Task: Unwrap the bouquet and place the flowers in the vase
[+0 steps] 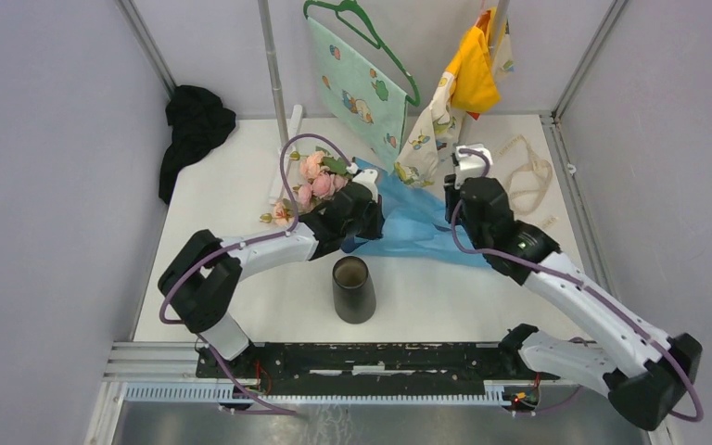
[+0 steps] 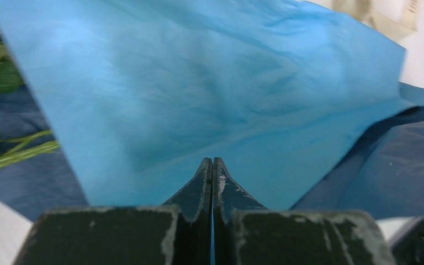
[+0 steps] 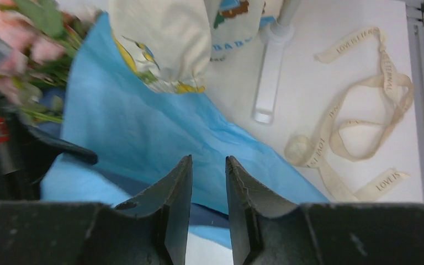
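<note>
The bouquet lies opened at mid-table, its pink flowers [image 1: 318, 176] at the left end and the light-blue paper [image 1: 417, 222] spread to the right. The black vase [image 1: 352, 289] stands upright in front of it. My left gripper [image 1: 369, 221] is shut at the paper's left edge. In the left wrist view the jaws [image 2: 212, 161] are pressed together and the light-blue paper [image 2: 215, 83] lies beneath them. Green stems [image 2: 16, 152] and dark-blue paper [image 2: 397, 165] lie beside it. My right gripper [image 3: 208, 158] hangs open over the light-blue paper [image 3: 143, 127], holding nothing.
The loose cream ribbon [image 3: 359, 127] lies right of the paper. A white stand foot [image 3: 268, 83] and a hanging patterned cloth [image 3: 165, 44] are behind it. A green cloth on a hanger [image 1: 362, 83], a yellow garment [image 1: 473, 69] and a black cloth heap [image 1: 195, 125] line the back.
</note>
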Motion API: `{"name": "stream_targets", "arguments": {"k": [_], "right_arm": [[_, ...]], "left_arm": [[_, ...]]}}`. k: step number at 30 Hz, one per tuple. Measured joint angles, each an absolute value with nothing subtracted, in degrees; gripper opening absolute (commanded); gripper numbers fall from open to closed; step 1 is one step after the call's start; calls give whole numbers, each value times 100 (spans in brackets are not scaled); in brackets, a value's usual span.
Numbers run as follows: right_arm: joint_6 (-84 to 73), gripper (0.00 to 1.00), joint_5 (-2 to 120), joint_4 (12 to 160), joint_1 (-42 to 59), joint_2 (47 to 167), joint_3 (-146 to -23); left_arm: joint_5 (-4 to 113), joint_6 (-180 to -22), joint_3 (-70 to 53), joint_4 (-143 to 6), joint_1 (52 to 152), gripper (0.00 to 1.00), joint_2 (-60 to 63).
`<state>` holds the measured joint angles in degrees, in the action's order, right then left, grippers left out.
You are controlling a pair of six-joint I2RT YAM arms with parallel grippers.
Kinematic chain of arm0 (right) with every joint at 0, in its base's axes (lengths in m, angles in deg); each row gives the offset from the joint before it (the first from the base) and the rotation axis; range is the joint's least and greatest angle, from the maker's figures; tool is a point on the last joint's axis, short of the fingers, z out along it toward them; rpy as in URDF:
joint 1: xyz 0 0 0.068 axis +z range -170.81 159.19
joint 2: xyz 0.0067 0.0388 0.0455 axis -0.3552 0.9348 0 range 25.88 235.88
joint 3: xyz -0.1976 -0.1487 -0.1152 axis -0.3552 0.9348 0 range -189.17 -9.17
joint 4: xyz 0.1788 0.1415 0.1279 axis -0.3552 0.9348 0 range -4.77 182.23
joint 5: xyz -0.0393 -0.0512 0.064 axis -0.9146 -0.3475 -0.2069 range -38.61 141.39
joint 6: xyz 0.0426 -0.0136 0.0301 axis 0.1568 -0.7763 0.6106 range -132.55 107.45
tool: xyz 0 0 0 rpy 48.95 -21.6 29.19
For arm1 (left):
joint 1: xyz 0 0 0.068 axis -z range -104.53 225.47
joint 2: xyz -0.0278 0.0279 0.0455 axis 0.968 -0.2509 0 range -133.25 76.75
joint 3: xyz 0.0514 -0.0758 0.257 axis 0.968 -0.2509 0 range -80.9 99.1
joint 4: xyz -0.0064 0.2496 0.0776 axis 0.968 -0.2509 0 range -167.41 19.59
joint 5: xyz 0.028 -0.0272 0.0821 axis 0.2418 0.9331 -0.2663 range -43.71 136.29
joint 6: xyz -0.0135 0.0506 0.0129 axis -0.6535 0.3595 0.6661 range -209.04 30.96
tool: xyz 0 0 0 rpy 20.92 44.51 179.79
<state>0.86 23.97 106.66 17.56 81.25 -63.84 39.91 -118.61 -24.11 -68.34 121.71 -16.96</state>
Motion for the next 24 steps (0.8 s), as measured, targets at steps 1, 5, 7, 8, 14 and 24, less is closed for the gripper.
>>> {"name": "stream_targets", "arguments": {"k": [1,5,7,8,14,24], "right_arm": [[36,33,2327,10655,1730,8333,-6388],[-161,31,2272,10651,1562,8997,-6377],[-237,25,2349,10585,1426,9179,-6377],[-275,21,2434,10541,1374,9251,-6377],[-345,14,3621,10148,1262,9465,-6058],[99,14,5363,9750,1359,8908,-3656]], "left_arm": [[4166,-11858,-2411,-6795,12182,2,-1691],[4778,-11784,-2463,-6699,12210,2,-1543],[5054,-11701,-2535,-6681,12210,2,-1342],[5176,-11675,-2564,-6675,12213,2,-1241],[5438,-11500,-2601,-6585,12219,2,-948],[4516,-11419,-2315,-7116,12221,2,-944]]}}
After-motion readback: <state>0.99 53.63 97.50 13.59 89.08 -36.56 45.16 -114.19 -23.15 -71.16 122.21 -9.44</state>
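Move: The near edge of the blue wrap, partly raised, lies about 23 cm below the right hand, some 5 cm back and 3 cm to its left. From that hand the vase stands roughly 15 cm back and 19 cm left, its middle 18 cm lower; the loose ribbon lies about 18 cm ahead and 16 cm right, on the table. From the left hand, the same wrap edge is about 11 cm to the right, 5 cm back and 8 cm down. Swooping down some 22 cm, the right hand first eases about 3 cm forward, then sweeps back roughly 11 cm towards the base onto the wrap's near edge, tipping its fingers about 30 degrees further down, turning counter-clockwise and narrowing them from part-open to nearly shut. The left hand, still shut and empty, climbs about 5 cm, drawing back and then partly forward again over the wrap. ##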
